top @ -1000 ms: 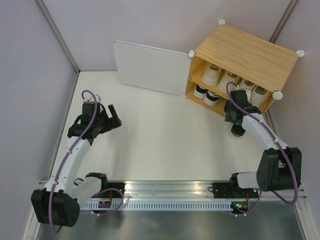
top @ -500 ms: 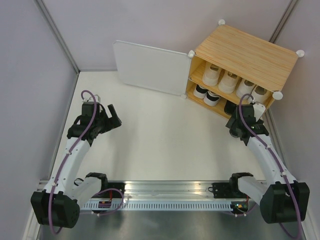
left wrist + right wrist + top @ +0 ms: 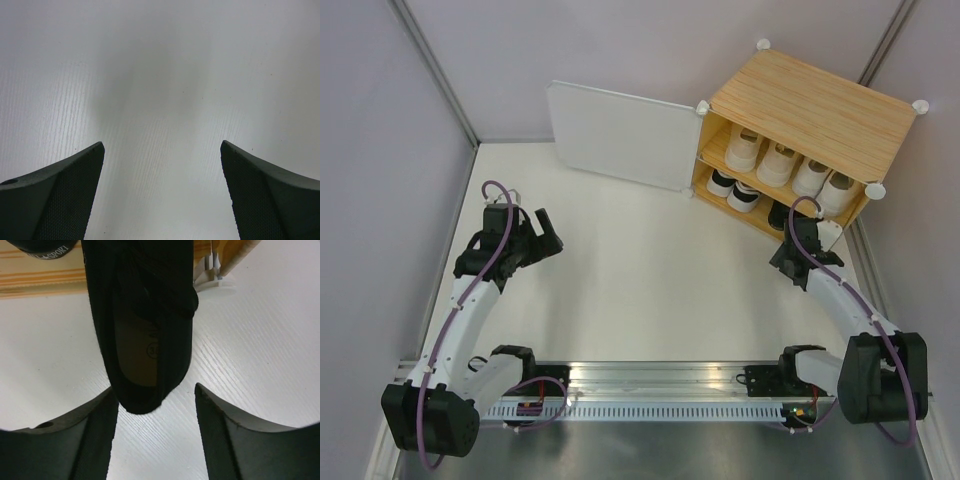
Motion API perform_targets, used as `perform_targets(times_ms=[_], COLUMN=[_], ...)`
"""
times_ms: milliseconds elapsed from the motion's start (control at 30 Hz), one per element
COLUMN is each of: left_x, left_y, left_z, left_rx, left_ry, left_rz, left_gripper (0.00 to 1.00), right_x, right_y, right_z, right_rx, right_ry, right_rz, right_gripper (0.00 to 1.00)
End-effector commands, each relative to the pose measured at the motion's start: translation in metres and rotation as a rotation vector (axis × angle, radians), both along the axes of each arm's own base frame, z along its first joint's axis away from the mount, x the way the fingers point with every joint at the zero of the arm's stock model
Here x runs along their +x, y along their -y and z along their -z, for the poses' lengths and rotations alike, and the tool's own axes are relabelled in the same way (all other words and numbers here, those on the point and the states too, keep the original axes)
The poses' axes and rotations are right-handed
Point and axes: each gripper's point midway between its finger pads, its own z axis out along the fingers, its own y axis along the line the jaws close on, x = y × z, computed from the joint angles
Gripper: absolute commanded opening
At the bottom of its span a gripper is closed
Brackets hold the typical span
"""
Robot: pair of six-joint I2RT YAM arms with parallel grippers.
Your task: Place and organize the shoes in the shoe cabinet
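The shoe cabinet [image 3: 810, 105] stands at the far right with its white door [image 3: 620, 135] swung open. Several white and cream shoes [image 3: 778, 163] line its upper shelf. Two white shoes with black trim [image 3: 745, 196] sit on the lower shelf. A black shoe [image 3: 142, 330] lies toe-first at the lower shelf's edge [image 3: 782, 214], its heel on the table. My right gripper [image 3: 155, 389] is open just behind that heel, with the right finger apart from it. My left gripper [image 3: 162, 145] is open over bare table, seen at the left [image 3: 550, 232] from above.
Another dark shoe with white lettering [image 3: 45, 247] sits on the wooden lower shelf [image 3: 35, 277] beside the black one. The cabinet's round white foot [image 3: 220, 279] is just right of the shoe. Grey walls close in on the white table [image 3: 650, 280] on both sides.
The right arm has come down, and its gripper has drawn back a little from the cabinet front. The left arm has not moved.
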Motion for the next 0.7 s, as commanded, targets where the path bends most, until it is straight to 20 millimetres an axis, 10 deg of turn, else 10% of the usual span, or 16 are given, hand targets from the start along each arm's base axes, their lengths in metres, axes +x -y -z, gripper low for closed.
perform_targets(times_ms=[0, 333, 667], left_x=[0.004, 0.004, 0.004], left_y=[0.001, 0.006, 0.006], left_z=[-0.008, -0.008, -0.007], left_rx=[0.018, -0.001, -0.001], left_ry=[0.049, 0.048, 0.042], left_rz=[0.039, 0.059, 0.059], left_gripper=[1.0, 1.0, 1.0], right_x=[0.014, 0.03, 0.061], right_y=[0.005, 0.036, 0.05], right_z=[-0.001, -0.039, -0.054], right_rx=[0.0, -0.157, -0.178], right_ry=[0.064, 0.127, 0.247], right_rz=[0.04, 0.092, 0.136], right_gripper=[0.63, 0.14, 0.12])
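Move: The right hand, empty, is at the heel of the black shoe jutting from the lower shelf; the shoe's middle lies about 11 cm ahead, 2 cm right and 2 cm lower. The cabinet's front right foot is some 6 cm ahead, 9 cm right; the black-and-white sneaker is about 19 cm ahead, 10 cm left. From the left hand, the black shoe lies about 10 cm ahead, 61 cm right and 11 cm lower. Right hand shifts about 3 cm right, then also forward and up, narrowing its fingers against the black shoe's heel. ##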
